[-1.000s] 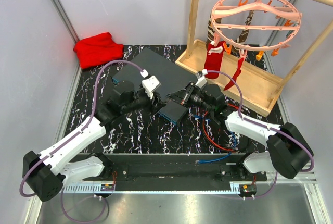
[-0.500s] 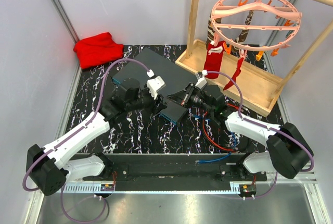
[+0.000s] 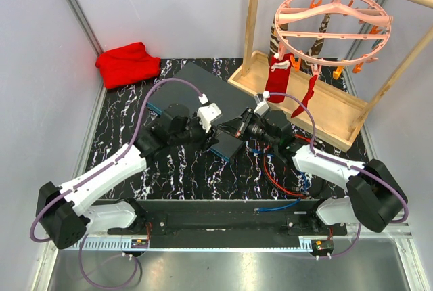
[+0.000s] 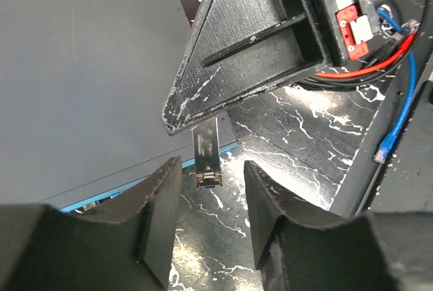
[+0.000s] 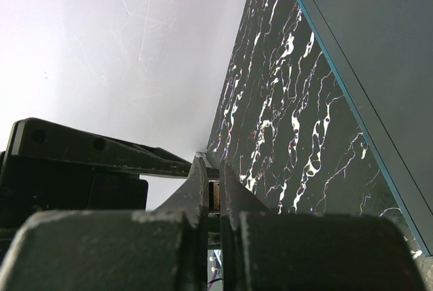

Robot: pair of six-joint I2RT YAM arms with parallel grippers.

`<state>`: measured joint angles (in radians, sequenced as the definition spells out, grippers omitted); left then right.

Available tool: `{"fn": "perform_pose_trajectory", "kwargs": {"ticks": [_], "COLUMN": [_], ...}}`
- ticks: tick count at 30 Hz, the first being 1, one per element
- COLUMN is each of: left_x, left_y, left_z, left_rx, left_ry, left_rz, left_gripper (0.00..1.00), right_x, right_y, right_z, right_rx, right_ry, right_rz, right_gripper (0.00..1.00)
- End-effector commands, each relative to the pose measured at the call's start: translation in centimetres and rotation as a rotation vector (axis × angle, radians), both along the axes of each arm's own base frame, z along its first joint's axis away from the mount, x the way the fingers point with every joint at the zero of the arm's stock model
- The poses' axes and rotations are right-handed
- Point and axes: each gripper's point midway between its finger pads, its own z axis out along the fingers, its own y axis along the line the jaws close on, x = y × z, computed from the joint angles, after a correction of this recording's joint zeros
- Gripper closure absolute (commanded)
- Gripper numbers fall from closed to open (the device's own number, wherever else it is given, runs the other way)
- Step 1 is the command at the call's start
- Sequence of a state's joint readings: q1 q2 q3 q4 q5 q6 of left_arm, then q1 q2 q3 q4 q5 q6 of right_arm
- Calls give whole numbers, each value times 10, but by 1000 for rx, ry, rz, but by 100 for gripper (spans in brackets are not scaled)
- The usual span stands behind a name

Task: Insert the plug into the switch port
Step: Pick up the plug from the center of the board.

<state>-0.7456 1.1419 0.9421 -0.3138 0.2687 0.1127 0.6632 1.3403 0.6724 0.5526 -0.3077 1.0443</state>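
The switch (image 3: 198,88), a flat dark grey box with a teal front edge (image 4: 128,189), lies mid-table. My right gripper (image 5: 211,169) is shut on the plug (image 4: 208,168), a small clear connector on a dark strip that sticks out beyond its black fingers (image 4: 250,40). The plug tip hangs just off the switch's teal edge, over the marbled tabletop. My left gripper (image 4: 211,199) is open, one jaw on each side of the plug tip with a gap both ways. In the top view both grippers (image 3: 218,133) meet at the switch's near corner, which hides the plug.
Red and blue cables (image 3: 277,169) loop on the table under the right arm; a loose blue cable end (image 4: 384,150) lies nearby. A red cloth (image 3: 127,63) sits at the back left. A wooden rack (image 3: 311,105) with a pink hanger (image 3: 331,24) stands at the back right.
The left arm has swung right toward the right gripper, bringing its jaws around the plug tip, and they have narrowed. The right arm and plug have stayed put.
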Motion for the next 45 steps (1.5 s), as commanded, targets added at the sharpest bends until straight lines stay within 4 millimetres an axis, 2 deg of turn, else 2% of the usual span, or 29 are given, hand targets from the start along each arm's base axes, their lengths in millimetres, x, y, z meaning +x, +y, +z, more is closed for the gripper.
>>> {"fn": "perform_pose_trajectory", "kwargs": {"ticks": [1,5,9,10,11,14,15,17,21,22,24,25,29,32,34,38,42,45], "left_x": [11,12,11,12,13,12,11,11,6,6,3,2,-1,1,3,13,24,26], "left_y": [-3,-5,-5,-5,-4,-2,-1,2,11,13,20,22,37,50,55,69,78,76], "left_z": [25,27,22,23,21,16,12,6,-14,-18,-31,-34,-59,-81,-92,-114,-126,-132], "left_rx": [-11,-11,-1,-5,0,0,0,9,28,32,48,53,86,132,146,170,202,211], "left_ry": [-84,-94,-83,-81,-76,-56,-41,-30,17,25,48,55,101,143,187,256,291,334], "left_rz": [23,24,28,33,45,63,73,92,136,148,175,182,264,338,376,443,487,478], "left_gripper": [59,70,86,97,100,100,100,100,100,100,100,100,100,100,100,100,100,100], "right_x": [0,-1,0,0,-1,0,0,2,9,13,21,27,55,70,81,89,90,90], "right_y": [-3,-2,-2,-2,-2,-3,-3,-3,-5,-8,-16,-23,-47,-60,-71,-82,-88,-90], "right_z": [15,14,13,13,13,10,9,7,4,2,1,-7,-7,-13,-17,-21,-26,-30], "right_rx": [31,31,30,29,29,23,21,12,-15,-43,-87,-146,-261,-352,-410,-474,-509,-519], "right_ry": [-41,-39,-35,-34,-34,-22,-23,-24,-36,-53,-79,-91,-149,-172,-182,-202,-208,-210], "right_rz": [2,5,6,6,6,0,-2,-7,-22,-32,-65,-91,-156,-181,-208,-232,-241,-238], "right_gripper": [100,100,100,100,100,95,86,80,53,43,33,24,6,0,0,0,0,0]}}
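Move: The plug, held out by my shut right gripper, already has its end between my left hand's open fingertips; its middle lies about 1 cm ahead, 2 cm right and 1 cm below the left hand, and some 1 cm ahead and 2 cm left of the right one. The switch's middle is roughly 17 cm ahead, 2 cm left and 18 cm below the left hand. The red cable loop lies level with that hand, 24 cm right, 20 cm down. I hold both hands still while my left fingers shut on the end of the plug, then my right fingers open wide and let go. The right hand backs off forward and to the right, about 12 cm in all, dipping and rolling its left side down. With the plug pinched, my left hand sinks about 14 cm and goes 8 cm left, towards the switch's port edge, swinging counter-clockwise and tipping steeper down. ##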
